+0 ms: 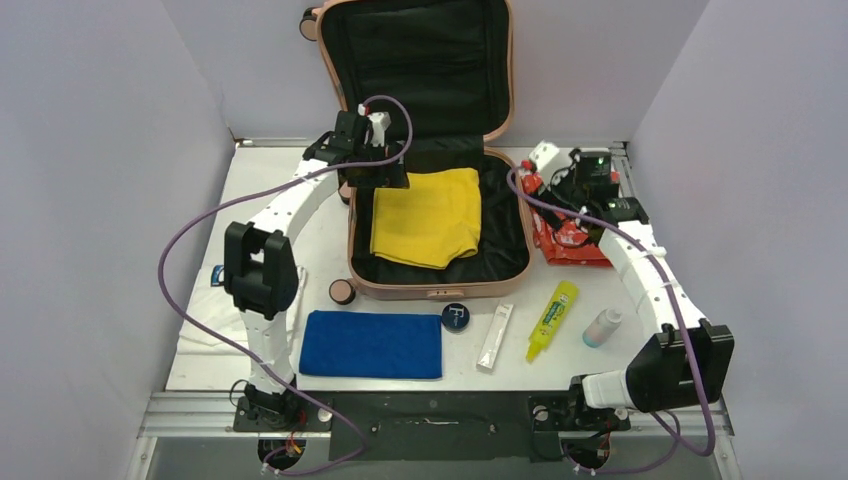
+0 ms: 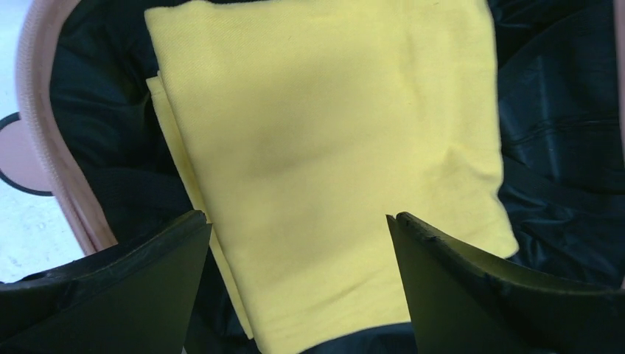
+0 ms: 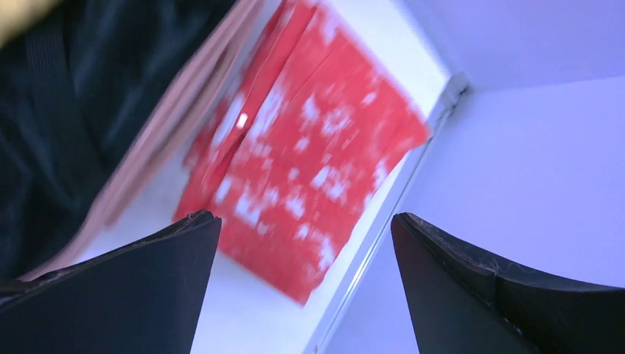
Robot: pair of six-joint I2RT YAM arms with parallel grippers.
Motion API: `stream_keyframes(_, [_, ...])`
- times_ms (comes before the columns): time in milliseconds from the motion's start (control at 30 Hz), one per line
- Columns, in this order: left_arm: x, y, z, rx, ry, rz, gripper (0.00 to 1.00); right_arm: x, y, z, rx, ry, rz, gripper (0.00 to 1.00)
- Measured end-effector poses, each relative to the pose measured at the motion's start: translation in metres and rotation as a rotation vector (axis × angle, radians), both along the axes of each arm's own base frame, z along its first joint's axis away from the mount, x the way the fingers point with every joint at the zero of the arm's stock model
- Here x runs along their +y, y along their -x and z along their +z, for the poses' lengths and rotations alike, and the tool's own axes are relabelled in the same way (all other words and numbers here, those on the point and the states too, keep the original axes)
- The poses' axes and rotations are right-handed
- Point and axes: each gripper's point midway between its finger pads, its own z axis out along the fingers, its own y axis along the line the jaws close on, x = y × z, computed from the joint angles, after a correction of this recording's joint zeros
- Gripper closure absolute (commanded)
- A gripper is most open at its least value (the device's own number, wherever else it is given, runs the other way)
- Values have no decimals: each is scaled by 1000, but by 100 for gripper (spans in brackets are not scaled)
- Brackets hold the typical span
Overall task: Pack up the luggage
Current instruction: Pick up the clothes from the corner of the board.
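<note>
The luggage, a peach-pink suitcase, lies open mid-table with its black-lined lid standing upright at the back. A folded yellow cloth lies in its base, lying loose. My left gripper hovers over the base's back-left corner, open and empty. In the left wrist view the yellow cloth fills the space below the spread left gripper, with the pink rim at the left. My right gripper is open just right of the suitcase, above a red cloth. The right wrist view is blurred and shows the red cloth beyond the empty right gripper.
Along the near edge lie a blue folded towel, a dark round tin, a brown round jar, a white tube, a yellow bottle and a small white bottle. Walls close in on three sides.
</note>
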Motion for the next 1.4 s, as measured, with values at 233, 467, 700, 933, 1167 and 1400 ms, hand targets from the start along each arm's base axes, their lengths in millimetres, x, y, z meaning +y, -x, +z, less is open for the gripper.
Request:
stream_keyframes(233, [4,12,44,-81,37,-17,4,-35,58,-126,334,222,114,10])
stream_keyframes(467, [11,15,44,-77,50,-11,4,-75,72,-170,395,199,144,10])
stream_keyframes(700, [18,13,43,-64,65,14,4,-89,52,-209,436,116,164,10])
stream_keyframes(933, [21,11,43,-61,73,25,4,-105,22,-227,418,122,36,10])
stream_keyframes(1167, [24,10,43,-58,79,28,4,-167,-32,-220,322,121,-245,10])
stream_keyframes(1400, [24,10,43,-55,83,27,4,-181,-22,-202,289,89,-310,10])
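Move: The red clothes, bound for the right hand, lie about 9 cm ahead of it, 8 cm to its right and some 24 cm below. The suitcase's middle is roughly 21 cm to that hand's left and 6 cm ahead. The yellow tube lies some 15 cm back, straight in line, with the white bottle 10 cm to the right of the tube and about level with it. From the left hand, the red clothes are about 40 cm right, 2 cm ahead and 14 cm below. The right hand, fingers kept wide open, drops some 20 cm towards the near edge of the red clothes, first drawing back and right, then sweeping low forward and right about 10 cm each way to push the cloth along, its fingers tipping about 20 degrees further down and finally swinging clockwise, before a small lift. The left hand, also still open, rises about 5 cm above the yellow clothes and eases a little left, then stays there. ##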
